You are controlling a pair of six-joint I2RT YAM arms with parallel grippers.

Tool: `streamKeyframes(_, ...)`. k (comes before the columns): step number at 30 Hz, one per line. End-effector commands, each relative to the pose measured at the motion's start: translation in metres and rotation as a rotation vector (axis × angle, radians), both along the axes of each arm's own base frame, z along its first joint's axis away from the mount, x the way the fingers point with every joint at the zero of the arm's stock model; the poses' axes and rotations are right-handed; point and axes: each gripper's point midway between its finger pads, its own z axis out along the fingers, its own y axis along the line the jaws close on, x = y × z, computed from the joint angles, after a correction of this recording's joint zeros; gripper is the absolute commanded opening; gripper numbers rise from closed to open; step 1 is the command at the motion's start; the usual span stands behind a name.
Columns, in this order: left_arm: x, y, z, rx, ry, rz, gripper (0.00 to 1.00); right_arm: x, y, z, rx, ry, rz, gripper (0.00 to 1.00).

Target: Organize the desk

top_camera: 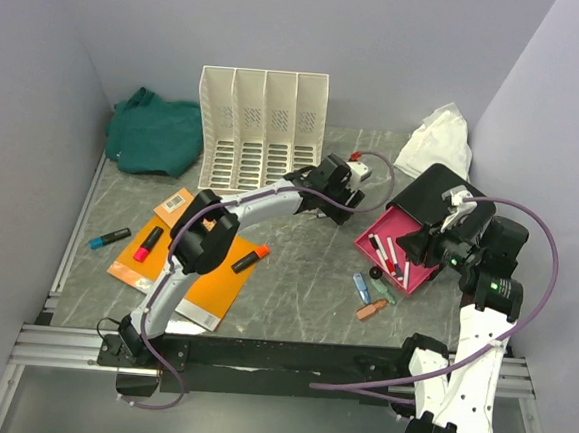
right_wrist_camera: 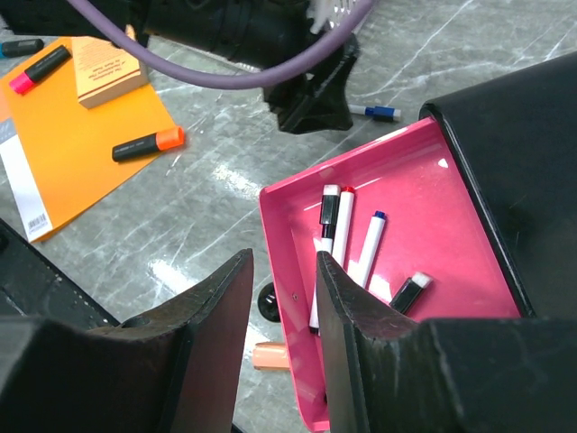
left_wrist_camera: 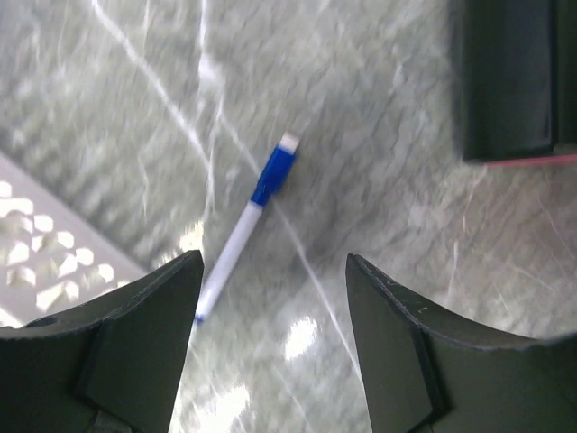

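Note:
A white marker with a blue cap [left_wrist_camera: 248,221] lies on the grey-green veined desk [top_camera: 305,278]. My left gripper [left_wrist_camera: 275,257] hovers over it, open and holding nothing. The marker's tail end sits by the left finger. That gripper [top_camera: 326,194] is in front of the file rack. An open pink tray [right_wrist_camera: 424,198] holds several markers [right_wrist_camera: 341,225]. My right gripper [right_wrist_camera: 284,254] stands part open high above the tray, with a gap showing between its fingers. The blue marker [right_wrist_camera: 377,112] also shows just beyond the tray.
A white file rack [top_camera: 262,124] stands at the back, with a green cloth [top_camera: 156,131] to its left and a white cloth [top_camera: 436,138] at the right. The orange folder [top_camera: 180,268] carries highlighters and a notepad [top_camera: 175,205]. A black lid [top_camera: 437,193] rises behind the tray. Small items [top_camera: 371,298] lie in front.

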Motion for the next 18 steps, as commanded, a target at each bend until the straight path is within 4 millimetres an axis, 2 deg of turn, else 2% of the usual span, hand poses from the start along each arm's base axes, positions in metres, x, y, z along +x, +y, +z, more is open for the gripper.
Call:
streamKeyframes(1, 0.008, -0.014, 0.001, 0.005, -0.038, -0.083, 0.7, 0.002, 0.0, 0.007, 0.003, -0.02, 0.01, 0.42)
streamKeyframes(9, 0.03, -0.007, -0.018, 0.037, -0.056, -0.078, 0.67, 0.001, 0.001, 0.007, 0.011, -0.017, 0.015, 0.42)
streamKeyframes(11, 0.034, -0.004, -0.025, 0.039, -0.04, -0.071, 0.64, 0.001, 0.001, 0.007, 0.011, -0.02, 0.017, 0.42)
streamKeyframes(18, 0.021, -0.001, -0.04, 0.037, 0.036, -0.094, 0.47, 0.001, 0.001, 0.009, 0.011, -0.025, 0.016, 0.42)
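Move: The blue-capped marker lies under and just beyond the left fingers, about 4 cm ahead, 2 cm right and 7 cm below. The white organizer's middle is about 14 cm ahead and 18 cm left of that hand, its top higher than the fingers; the open pink drawer is some 14 cm right, 2 cm back and 5 cm below. From the idle right hand the marker lies roughly 19 cm ahead, 13 cm left and 25 cm below. The left hand sinks about 4 cm and edges 2 cm forward towards the marker, its fingers closing partway around it. ##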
